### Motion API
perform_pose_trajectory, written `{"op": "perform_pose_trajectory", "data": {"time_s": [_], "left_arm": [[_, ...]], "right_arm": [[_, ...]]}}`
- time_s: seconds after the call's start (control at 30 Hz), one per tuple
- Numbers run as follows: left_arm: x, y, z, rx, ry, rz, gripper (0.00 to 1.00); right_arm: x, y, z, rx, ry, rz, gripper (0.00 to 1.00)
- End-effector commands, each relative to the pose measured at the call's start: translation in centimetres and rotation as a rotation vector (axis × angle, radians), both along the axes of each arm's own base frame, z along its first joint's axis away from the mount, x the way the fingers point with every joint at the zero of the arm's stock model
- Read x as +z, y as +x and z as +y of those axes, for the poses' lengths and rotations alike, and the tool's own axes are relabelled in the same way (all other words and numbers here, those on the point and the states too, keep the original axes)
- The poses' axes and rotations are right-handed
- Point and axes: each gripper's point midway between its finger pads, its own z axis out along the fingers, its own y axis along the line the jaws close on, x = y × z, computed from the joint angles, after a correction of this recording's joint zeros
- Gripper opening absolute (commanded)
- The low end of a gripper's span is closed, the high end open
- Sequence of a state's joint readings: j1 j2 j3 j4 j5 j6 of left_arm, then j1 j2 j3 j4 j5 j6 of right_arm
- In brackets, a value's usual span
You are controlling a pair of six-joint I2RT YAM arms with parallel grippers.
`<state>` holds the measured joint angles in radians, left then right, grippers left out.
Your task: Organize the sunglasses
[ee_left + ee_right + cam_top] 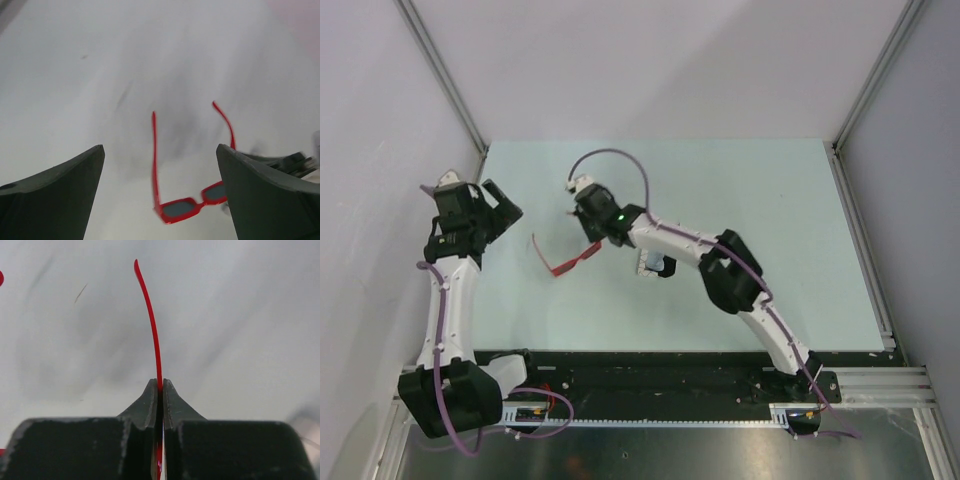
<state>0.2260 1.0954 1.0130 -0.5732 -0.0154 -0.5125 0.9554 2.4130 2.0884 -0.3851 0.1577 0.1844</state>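
The sunglasses point(570, 262) have a thin red frame and dark lenses, and both temple arms are unfolded. They sit left of the table's centre. My right gripper point(590, 237) is shut on one temple arm point(152, 325), which runs straight out from between the closed fingertips point(160, 385). My left gripper point(505, 215) stands open at the table's left side, apart from the sunglasses. In the left wrist view the sunglasses point(180, 207) lie between and beyond its wide-spread fingers point(160, 150). One lens is partly hidden behind the right finger point(260, 195). A soft shadow lies on the table under the frame.
The pale green table point(750, 200) is walled by white panels on the left, back and right. A black rail point(670, 365) runs along the near edge by the arm bases. The right arm's elbow point(735, 275) hangs over the table's middle right.
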Motion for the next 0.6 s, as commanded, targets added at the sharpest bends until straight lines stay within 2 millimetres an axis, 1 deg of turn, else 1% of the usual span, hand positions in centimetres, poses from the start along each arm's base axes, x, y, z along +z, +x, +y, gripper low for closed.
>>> {"op": "perform_pose_trajectory", "data": {"time_s": [0.0,0.03,0.07,0.1,0.13,0.17,0.2,0.23,0.27,0.3,0.33,0.37,0.4,0.43,0.47,0.5,0.53,0.57], "left_arm": [[7.4,1.4,-3.8,-0.236,-0.062,-0.205,1.0],[8.3,1.5,-4.4,-0.265,-0.071,-0.226,1.0],[9.5,1.4,-5.2,-0.307,-0.084,-0.256,1.0],[11.2,1.3,-5.6,-0.335,-0.081,-0.296,1.0],[12.2,1.2,-6.0,-0.354,-0.081,-0.321,1.0],[13.1,0.9,-6.8,-0.397,-0.093,-0.345,1.0],[14.5,0.7,-7.2,-0.423,-0.088,-0.378,1.0],[15.1,0.5,-7.7,-0.451,-0.094,-0.394,1.0],[15.8,0.3,-8.3,-0.486,-0.099,-0.413,1.0],[16.7,-0.5,-9.9,-0.583,-0.123,-0.441,1.0],[17.5,-1.1,-11.0,-0.654,-0.133,-0.467,1.0],[18.3,-1.6,-12.0,-0.719,-0.114,-0.496,1.0],[19.1,-2.6,-14.0,-0.817,-0.118,-0.519,1.0],[19.6,-3.2,-15.1,-0.875,-0.106,-0.538,1.0],[19.9,-3.8,-16.1,-0.946,-0.086,-0.557,1.0],[20.4,-5.3,-18.2,-1.059,-0.109,-0.578,1.0],[20.5,-5.8,-19.2,-1.119,-0.122,-0.588,1.0],[21.1,-6.5,-20.2,-1.191,-0.127,-0.619,1.0]], "right_arm": [[15.8,5.6,-5.4,-0.096,0.163,-0.288,0.0],[16.9,6.2,-6.3,-0.113,0.162,-0.334,0.0],[16.4,6.4,-7.6,-0.124,0.129,-0.347,0.0],[18.3,6.6,-8.7,-0.127,0.122,-0.396,0.0],[19.2,6.8,-9.5,-0.144,0.124,-0.428,0.0],[18.7,6.8,-10.3,-0.148,0.1,-0.435,0.0],[20.8,6.8,-11.6,-0.163,0.119,-0.472,0.0],[22.1,6.9,-12.1,-0.166,0.137,-0.513,0.0],[22.7,6.9,-12.7,-0.165,0.145,-0.528,0.0],[22.8,6.9,-13.8,-0.163,0.145,-0.533,0.0],[25.5,6.2,-14.3,-0.136,0.197,-0.571,0.0],[26.4,5.7,-14.9,-0.114,0.214,-0.577,0.0],[27.5,5.5,-15.1,-0.068,0.261,-0.599,0.0],[29.9,4.5,-15.9,-0.048,0.299,-0.631,0.0],[30.9,4.0,-16.3,-0.02,0.315,-0.643,0.0],[31.2,3.0,-16.0,0.047,0.336,-0.637,0.0],[33.5,1.9,-17.1,0.063,0.369,-0.674,0.0],[34.3,1.4,-17.4,0.083,0.384,-0.69,0.0]]}}
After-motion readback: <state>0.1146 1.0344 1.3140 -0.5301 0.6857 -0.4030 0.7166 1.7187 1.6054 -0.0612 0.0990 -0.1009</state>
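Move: The right hand already has one temple of the open sunglasses, low over the table; from it the case with its cloth lies roughly 17 cm to the right, about level fore and aft, and some 4 cm lower. From the left hand the middle of the sunglasses is about 8 cm to the right, 3 cm ahead and 15 cm down; the case lies some 34 cm to its right, 1 cm ahead and 18 cm down. Keeping its shut grip on the temple, the right hand lifts the sunglasses quickly some 25 cm and swings right across to above the case, first reaching forward, then easing back slightly, fingers tipping up. The left hand, wide open and touching nothing, follows upward and to the right, turning about 45 degrees clockwise and tipping up. ##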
